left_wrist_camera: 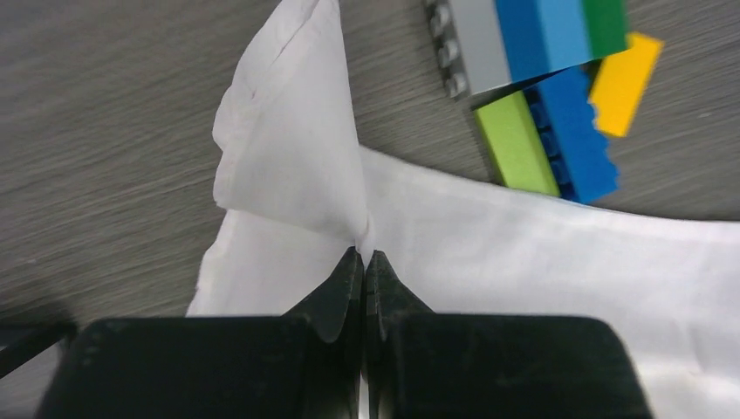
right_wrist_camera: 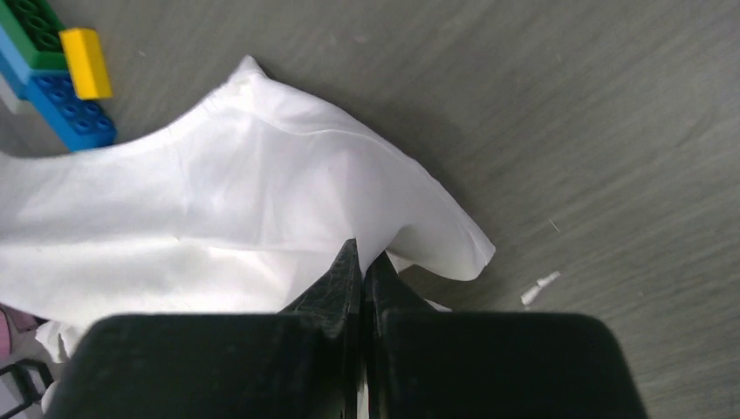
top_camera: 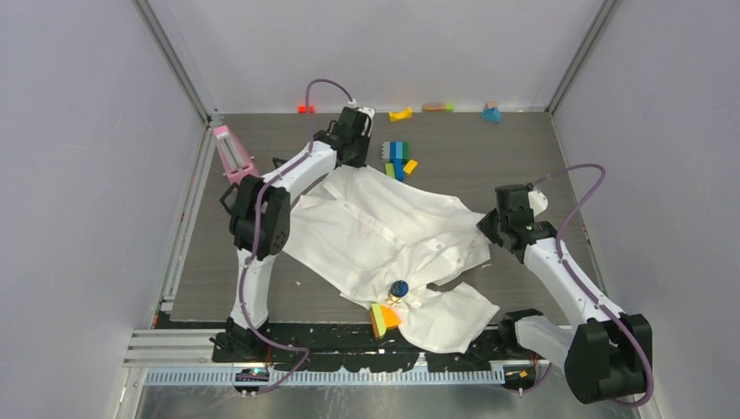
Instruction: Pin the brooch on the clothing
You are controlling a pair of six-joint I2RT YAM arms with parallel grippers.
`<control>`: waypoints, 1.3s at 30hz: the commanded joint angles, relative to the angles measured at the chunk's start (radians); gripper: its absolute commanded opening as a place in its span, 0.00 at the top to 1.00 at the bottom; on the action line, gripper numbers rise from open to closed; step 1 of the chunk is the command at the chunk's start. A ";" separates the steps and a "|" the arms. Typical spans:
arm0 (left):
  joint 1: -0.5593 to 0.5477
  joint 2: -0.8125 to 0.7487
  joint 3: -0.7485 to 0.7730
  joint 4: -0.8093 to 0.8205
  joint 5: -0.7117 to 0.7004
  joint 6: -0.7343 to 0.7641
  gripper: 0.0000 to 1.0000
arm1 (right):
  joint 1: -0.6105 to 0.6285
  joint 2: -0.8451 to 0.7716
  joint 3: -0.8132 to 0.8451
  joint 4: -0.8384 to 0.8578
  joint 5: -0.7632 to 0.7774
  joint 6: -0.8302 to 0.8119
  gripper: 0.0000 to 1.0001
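Note:
The white shirt (top_camera: 384, 240) lies spread across the table, button row running diagonally. The brooch (top_camera: 399, 289), a dark-blue round piece with a small gold part, sits on the shirt near its front edge. My left gripper (top_camera: 349, 161) is shut on a fold of the shirt's far corner (left_wrist_camera: 297, 157); its jaws pinch the fabric (left_wrist_camera: 364, 255). My right gripper (top_camera: 489, 229) is shut on the shirt's right edge (right_wrist_camera: 288, 201), jaws closed on the cloth (right_wrist_camera: 361, 253). The brooch is out of both wrist views.
A cluster of coloured blocks (top_camera: 398, 157) lies just beyond the shirt, seen also in the left wrist view (left_wrist_camera: 550, 78) and right wrist view (right_wrist_camera: 61, 78). An orange-green block (top_camera: 381, 318) rests at the shirt's near edge. A pink holder (top_camera: 232, 155) stands at left. More blocks (top_camera: 441, 110) line the back wall.

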 commanded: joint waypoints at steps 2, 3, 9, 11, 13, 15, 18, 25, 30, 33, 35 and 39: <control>0.005 -0.272 -0.007 0.022 -0.011 -0.002 1.00 | -0.028 0.115 0.252 0.107 0.085 -0.126 0.99; 0.006 -0.321 -0.013 0.020 -0.012 -0.004 1.00 | -0.034 0.146 0.330 0.102 0.071 -0.164 0.99; 0.020 -0.571 -0.068 0.035 -0.018 -0.013 1.00 | -0.067 0.234 0.709 0.008 -0.004 -0.315 0.99; 0.024 -0.655 -0.076 0.038 -0.017 -0.007 1.00 | -0.069 0.236 0.831 -0.021 -0.007 -0.358 0.99; 0.026 -0.734 -0.073 0.030 -0.010 0.007 1.00 | -0.070 0.226 0.939 -0.042 -0.010 -0.397 0.99; 0.026 -0.803 -0.057 0.012 0.004 0.021 1.00 | -0.070 0.210 1.047 -0.065 -0.028 -0.436 0.99; 0.026 -0.893 -0.032 -0.012 0.046 0.039 1.00 | -0.070 0.187 1.187 -0.102 -0.096 -0.492 0.99; 0.027 -1.057 0.065 -0.088 0.168 0.041 1.00 | -0.070 0.105 1.444 -0.120 -0.275 -0.592 0.99; 0.026 -1.115 0.115 -0.129 0.218 0.002 1.00 | -0.070 0.035 1.521 -0.112 -0.332 -0.616 0.99; 0.026 -1.137 0.121 -0.122 0.220 -0.015 1.00 | -0.070 -0.002 1.523 -0.098 -0.340 -0.631 0.99; 0.027 -1.131 0.122 -0.120 0.212 -0.021 1.00 | -0.070 -0.002 1.516 -0.095 -0.324 -0.643 0.99; 0.026 -1.079 0.114 -0.130 0.155 -0.007 1.00 | -0.070 0.026 1.466 -0.082 -0.268 -0.665 0.99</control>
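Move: My left fingers are shut on the clothing's far edge, and my right fingers on its right-hand edge. The clothing's middle lies about 23 cm back and 9 cm right of my left hand. From my right hand it is some 7 cm back and 22 cm left, 5 cm below. The brooch sits on it, about 15 cm back and 21 cm left. Block cluster: about level with my left hand, 10 cm to its right, 4 cm below. Both my hands keep their pinch on the clothing and sweep it high off the table, well over 50 cm up. My left draws back about 30 cm and outward to the left as it climbs; my right first swings forward over the table, then comes back towards me. Both wrists tip their fingers up, the right by some 80 degrees, until neither points down any more. ##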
